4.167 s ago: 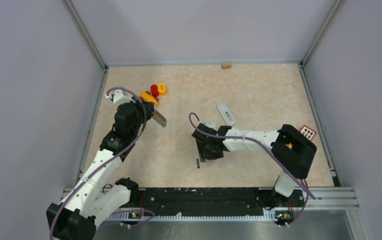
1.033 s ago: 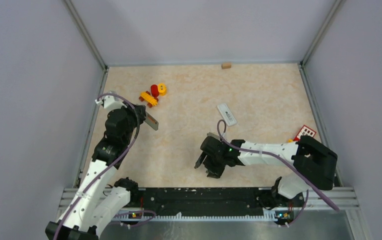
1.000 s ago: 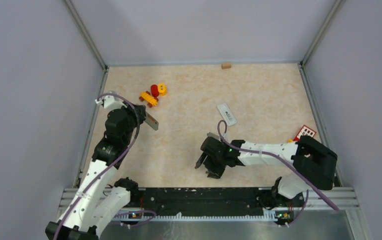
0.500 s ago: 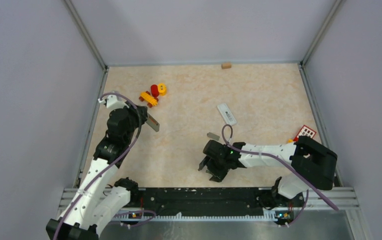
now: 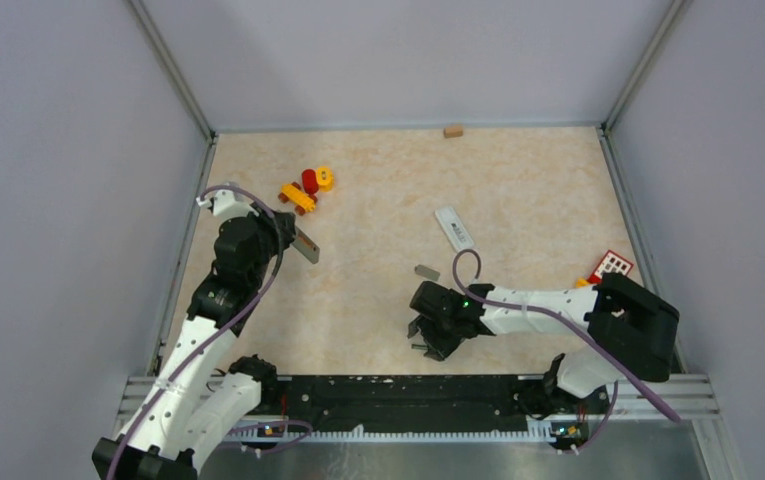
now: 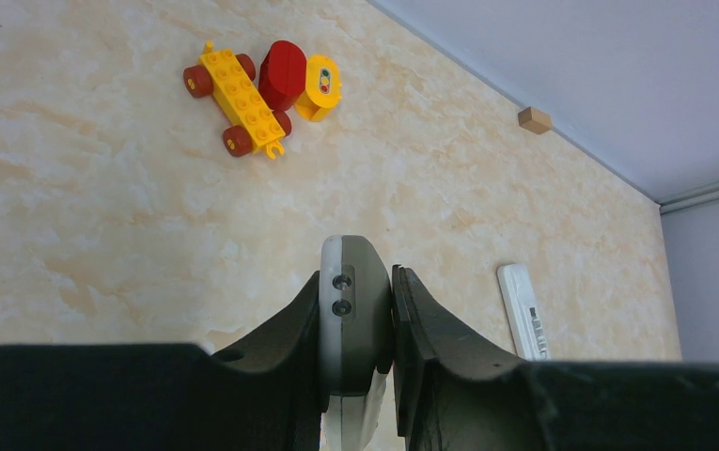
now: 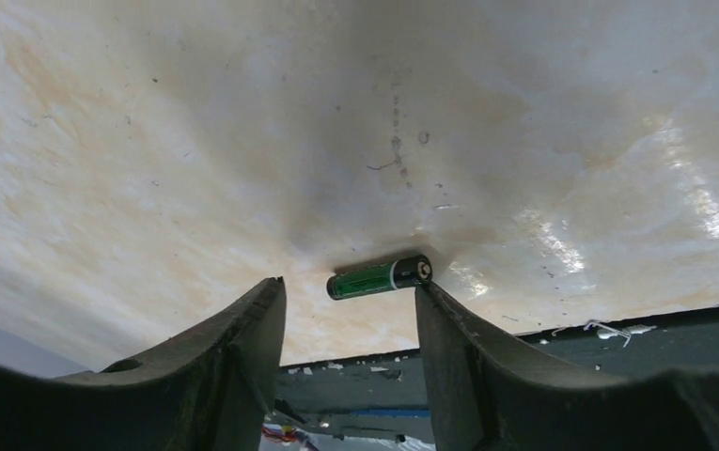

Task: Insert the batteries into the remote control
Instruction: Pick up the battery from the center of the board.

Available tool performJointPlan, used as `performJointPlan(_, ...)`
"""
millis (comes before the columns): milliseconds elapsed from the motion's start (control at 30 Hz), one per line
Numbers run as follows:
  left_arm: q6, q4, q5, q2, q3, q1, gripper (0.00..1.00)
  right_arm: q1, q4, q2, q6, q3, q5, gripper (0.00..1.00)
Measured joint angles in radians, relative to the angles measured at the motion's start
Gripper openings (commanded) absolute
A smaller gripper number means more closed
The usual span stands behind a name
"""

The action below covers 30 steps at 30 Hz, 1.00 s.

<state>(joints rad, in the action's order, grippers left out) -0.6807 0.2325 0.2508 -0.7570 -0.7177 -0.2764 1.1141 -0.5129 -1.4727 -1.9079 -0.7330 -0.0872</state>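
Observation:
My left gripper (image 6: 357,278) is shut on the remote control (image 6: 355,319), a grey and white bar gripped by its sides. The top view shows that remote (image 5: 305,246) sticking out to the right of the left gripper (image 5: 283,233), above the table's left side. A dark green battery (image 7: 379,278) lies flat on the table near the front edge. My right gripper (image 7: 349,287) stands open over it, and the right fingertip (image 7: 428,299) is at the battery's metal end. From above, the battery shows between the right gripper's fingers. No other batteries show.
A white slim bar with a label (image 5: 454,229) lies mid-table, also in the left wrist view (image 6: 523,310). A small grey piece (image 5: 427,272) lies behind the right gripper. Red-yellow toy blocks (image 5: 307,188) sit back left, a wooden cube (image 5: 452,130) sits by the back wall, and a red-white card (image 5: 613,266) lies at the right.
My right gripper has slid toward the near edge, its jaws have narrowed a little, and the small grey piece behind it is now uncovered. The left arm has barely shifted.

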Motion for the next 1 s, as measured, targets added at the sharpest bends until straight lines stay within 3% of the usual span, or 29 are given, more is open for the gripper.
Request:
performJointPlan(67, 0.000, 0.000, 0.000, 0.000, 0.000, 0.000, 0.00, 0.000, -0.012, -0.002, -0.014, 0.000, -0.005, 0.40)
performJointPlan(333, -0.011, -0.003, -0.044, 0.000, 0.000, 0.000, 0.00, -0.004, -0.111, -0.062, -0.029, -0.068, -0.004, 0.36)
performJointPlan(433, -0.022, -0.014, -0.075, 0.000, 0.007, 0.000, 0.00, -0.006, -0.142, -0.083, -0.021, -0.092, 0.003, 0.20)
performJointPlan(667, -0.015, -0.074, -0.279, -0.047, 0.014, 0.001, 0.00, -0.012, -0.180, -0.101, 0.021, -0.113, -0.001, 0.00)
performJointPlan(800, -0.014, -0.106, -0.412, -0.088, 0.015, 0.001, 0.00, -0.018, -0.235, -0.114, 0.107, -0.159, -0.146, 0.00)
performJointPlan(1000, -0.013, -0.185, -0.609, -0.148, 0.032, 0.001, 0.00, -0.037, -0.310, -0.101, 0.374, -0.246, -0.425, 0.00)
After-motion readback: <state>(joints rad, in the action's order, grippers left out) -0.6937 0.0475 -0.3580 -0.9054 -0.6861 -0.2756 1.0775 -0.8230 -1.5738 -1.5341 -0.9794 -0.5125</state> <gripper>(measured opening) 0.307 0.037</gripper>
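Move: The battery lies crosswise almost directly under my right fingertips, level with them both ways and about 1 cm down, with my half-open fingers around its length. From that hand the small grey cover is some 17 cm straight ahead, and the white remote about 27 cm ahead and 6 cm right. From my left hand, which already holds the grey remote control, the battery is roughly 18 cm back, 26 cm right and 24 cm below. I ease my right hand about 1 cm down and 1 cm or so left onto the battery and close its fingers until they pinch it, then lift away forward, some 7 cm, and about 4 cm right while rising, fingertips swinging out forward and to the right. Meanwhile my left hand keeps its grip and carries the remote control about 10 cm right, turning some 30 degrees clockwise with some roll. ##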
